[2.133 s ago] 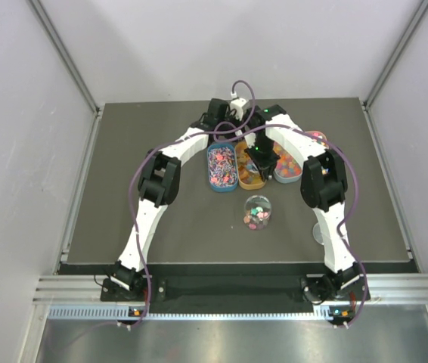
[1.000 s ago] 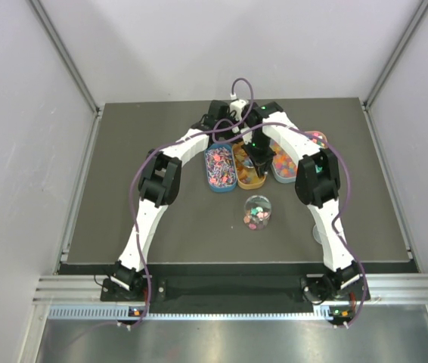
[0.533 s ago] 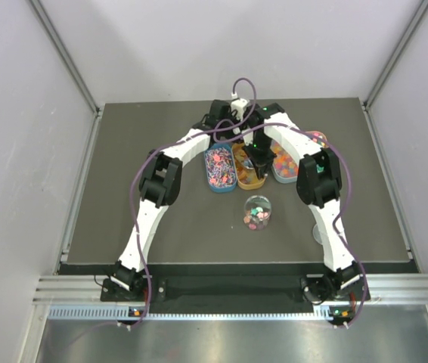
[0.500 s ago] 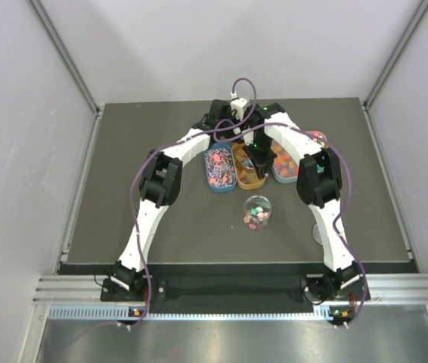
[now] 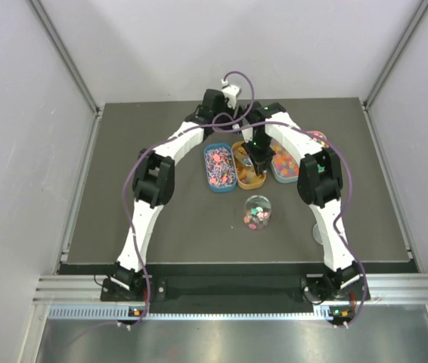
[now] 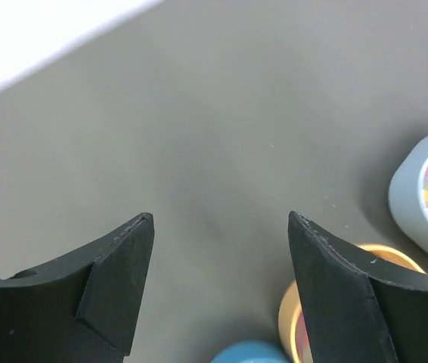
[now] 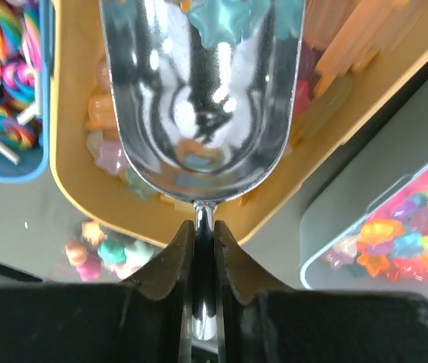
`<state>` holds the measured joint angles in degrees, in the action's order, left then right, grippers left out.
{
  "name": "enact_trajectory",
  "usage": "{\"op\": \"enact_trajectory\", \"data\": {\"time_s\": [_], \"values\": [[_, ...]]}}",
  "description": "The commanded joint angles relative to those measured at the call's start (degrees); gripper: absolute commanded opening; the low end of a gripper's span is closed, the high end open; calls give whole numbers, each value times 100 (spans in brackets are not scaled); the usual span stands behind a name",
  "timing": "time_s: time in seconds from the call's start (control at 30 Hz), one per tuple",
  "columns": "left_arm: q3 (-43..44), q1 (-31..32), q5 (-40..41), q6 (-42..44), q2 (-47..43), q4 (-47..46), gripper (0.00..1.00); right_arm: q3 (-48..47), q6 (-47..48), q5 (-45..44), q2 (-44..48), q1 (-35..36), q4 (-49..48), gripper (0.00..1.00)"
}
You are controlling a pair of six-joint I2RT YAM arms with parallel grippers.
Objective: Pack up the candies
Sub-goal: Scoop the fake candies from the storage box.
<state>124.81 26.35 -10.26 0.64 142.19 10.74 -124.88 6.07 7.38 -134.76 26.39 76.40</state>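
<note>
The candies are small coloured stars lying in the orange tray; one teal candy sits in the metal scoop. My right gripper is shut on the scoop's handle and holds its bowl over the orange tray. In the top view that right gripper is above this tray. The clear jar with candies stands in front of the trays. My left gripper is open and holds nothing, above bare mat behind the trays; in the top view the left gripper is at the back.
A blue tray of lollipops lies left of the orange one, a light-blue tray of star sweets right of it. Another small dish sits further right. A round lid lies by the right arm. Walls enclose the mat.
My left gripper has opened and drawn back from the trays toward the far edge of the mat. The right gripper with the scoop has hardly shifted over the orange tray.
</note>
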Motion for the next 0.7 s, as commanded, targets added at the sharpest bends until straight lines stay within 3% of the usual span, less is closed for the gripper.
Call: {"op": "enact_trajectory", "data": {"time_s": [0.0,0.2,0.43,0.67], "values": [[-114,-129,86,85,-1298,-248,76,-2,44,-87,143,24,-626,0],[-405,-701,-90,41,-2010,94,76,710,9,-87,327,24,-1188,0],[-660,-921,-81,173,-2231,200,75,2474,-149,-131,1399,-29,-2260,0],[-678,-816,-143,164,-2108,165,75,2767,-185,-263,1848,-126,-2963,0]]}}
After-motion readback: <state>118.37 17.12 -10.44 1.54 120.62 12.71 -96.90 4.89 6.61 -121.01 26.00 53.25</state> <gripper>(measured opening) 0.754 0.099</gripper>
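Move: About 7 cm ahead and 2 cm left of the right hand, which already holds the scoop by its handle, is the middle of the orange candy box, roughly 3 cm below. The blue lollipop box sits some 12 cm left and 6 cm ahead, the pale star-candy box 9 cm right and 8 cm ahead, the clear jar 8 cm back and 2 cm left. From the empty left hand, the orange box lies about 12 cm back, 6 cm right and 7 cm lower. Digging in the orange box, the right hand first nudges about 1 cm forward and left, then sinks some 2.5 cm while drawing back and right, its fingertips tipping forward so the scoop lies flatter among the candies. Its grip holds. The left hand, already open, climbs away from the box, about 20 cm up and 12 cm left, tilting its fingers upward, then eases back slightly. ##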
